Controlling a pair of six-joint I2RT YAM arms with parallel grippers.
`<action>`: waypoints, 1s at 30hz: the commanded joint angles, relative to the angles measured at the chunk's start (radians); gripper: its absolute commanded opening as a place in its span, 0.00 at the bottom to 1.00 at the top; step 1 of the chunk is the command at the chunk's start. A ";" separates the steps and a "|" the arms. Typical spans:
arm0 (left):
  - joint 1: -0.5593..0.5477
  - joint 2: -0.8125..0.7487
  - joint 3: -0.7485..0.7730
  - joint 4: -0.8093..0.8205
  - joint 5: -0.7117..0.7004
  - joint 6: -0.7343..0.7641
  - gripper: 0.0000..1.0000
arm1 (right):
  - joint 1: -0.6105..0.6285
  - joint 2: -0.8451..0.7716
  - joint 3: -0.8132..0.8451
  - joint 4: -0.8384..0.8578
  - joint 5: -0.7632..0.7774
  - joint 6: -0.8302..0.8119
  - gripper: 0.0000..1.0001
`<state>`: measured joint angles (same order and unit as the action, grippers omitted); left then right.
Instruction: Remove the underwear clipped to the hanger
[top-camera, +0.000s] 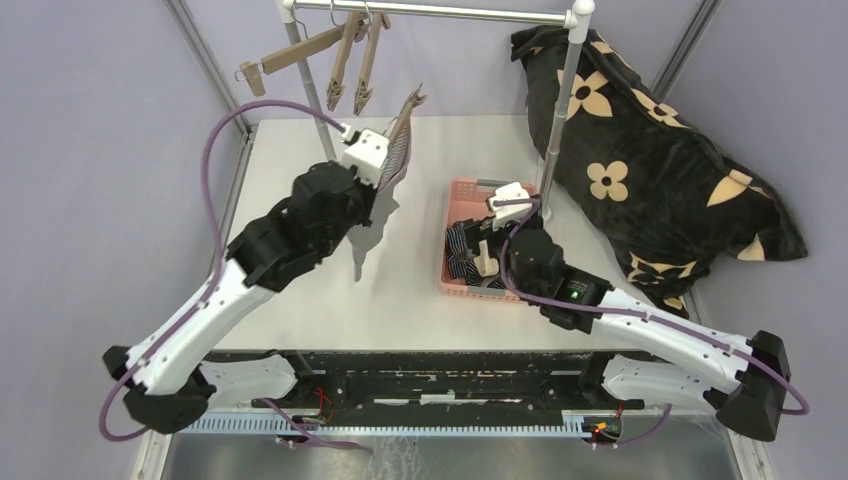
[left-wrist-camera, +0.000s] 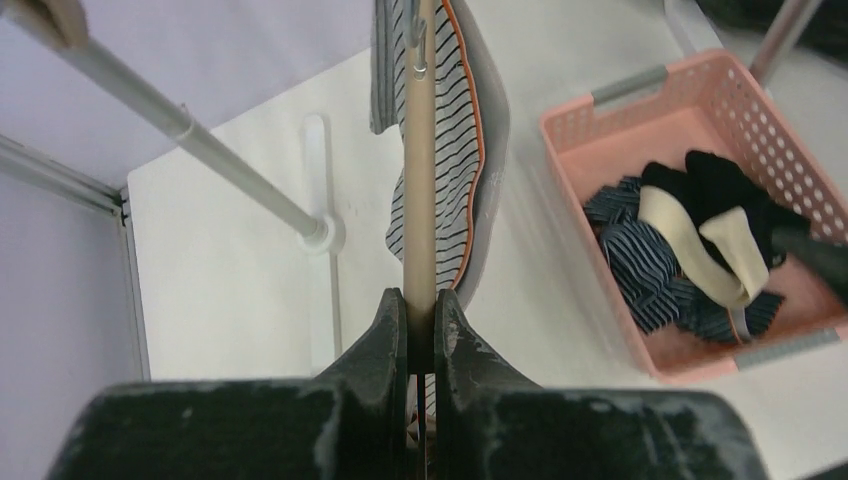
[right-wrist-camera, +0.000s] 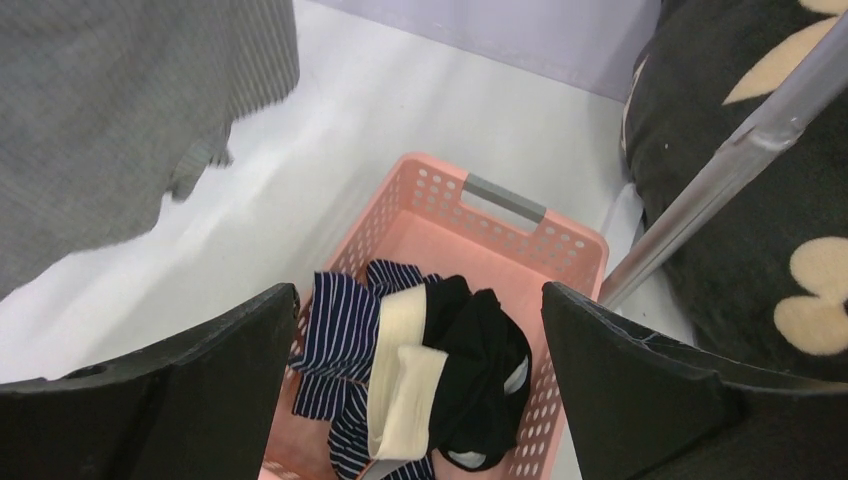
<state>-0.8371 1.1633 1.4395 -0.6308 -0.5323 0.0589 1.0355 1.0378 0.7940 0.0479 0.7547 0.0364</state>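
Observation:
My left gripper (left-wrist-camera: 421, 295) is shut on the bar of a wooden hanger (left-wrist-camera: 420, 180), held up over the table. The grey-and-white striped underwear (left-wrist-camera: 455, 170) hangs clipped to that hanger (top-camera: 410, 108) and drapes below it (top-camera: 375, 215). My right gripper (right-wrist-camera: 418, 295) stands open just above the pink basket (right-wrist-camera: 505, 205) with nothing between its fingers. In the basket lie the navy striped underwear (right-wrist-camera: 345, 330) and the black underwear (right-wrist-camera: 485, 370) with its beige waistband. From above, the right gripper (top-camera: 478, 245) is over the basket (top-camera: 465, 187).
A metal clothes rack stands at the back, with one post (top-camera: 560, 100) just behind the basket and another (top-camera: 310, 80) by the left arm. Empty wooden hangers (top-camera: 345, 55) hang on its rail. A big black flower-print cushion (top-camera: 660, 160) fills the right side.

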 joint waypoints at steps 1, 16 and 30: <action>0.004 -0.207 -0.001 -0.108 0.104 -0.014 0.03 | -0.103 -0.072 0.075 0.009 -0.249 0.018 1.00; 0.001 -0.582 -0.036 -0.322 0.372 -0.099 0.03 | -0.219 0.080 0.365 -0.069 -0.909 0.021 1.00; 0.000 -0.655 -0.154 -0.368 0.594 -0.094 0.03 | -0.253 0.177 0.617 -0.286 -1.269 -0.193 1.00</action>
<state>-0.8375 0.5434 1.2716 -1.0519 0.0086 -0.0116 0.8062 1.2552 1.3815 -0.1959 -0.3985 -0.0784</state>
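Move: The left hand already holds one end of the hanger; its far clip stands about 17 cm ahead, 7 cm to the right and 2 cm above that hand, with the striped underwear's middle roughly 9 cm ahead, 3 cm right and 10 cm below it. For the empty right hand that clip is some 17 cm ahead, 16 cm left and 12 cm up; the underwear is about 9 cm ahead and 20 cm left at its height, the basket 8 cm ahead, 1 cm left and 22 cm down. Back towards the body by about 18 cm and some 6 cm left, the left hand keeps its pinch on the hanger, rising a little before sinking again and turning clockwise. Meanwhile the right hand climbs away from the basket and sweeps left, turning some 50 degrees counter-clockwise, its wide-open fingers coming close to the far clip. ##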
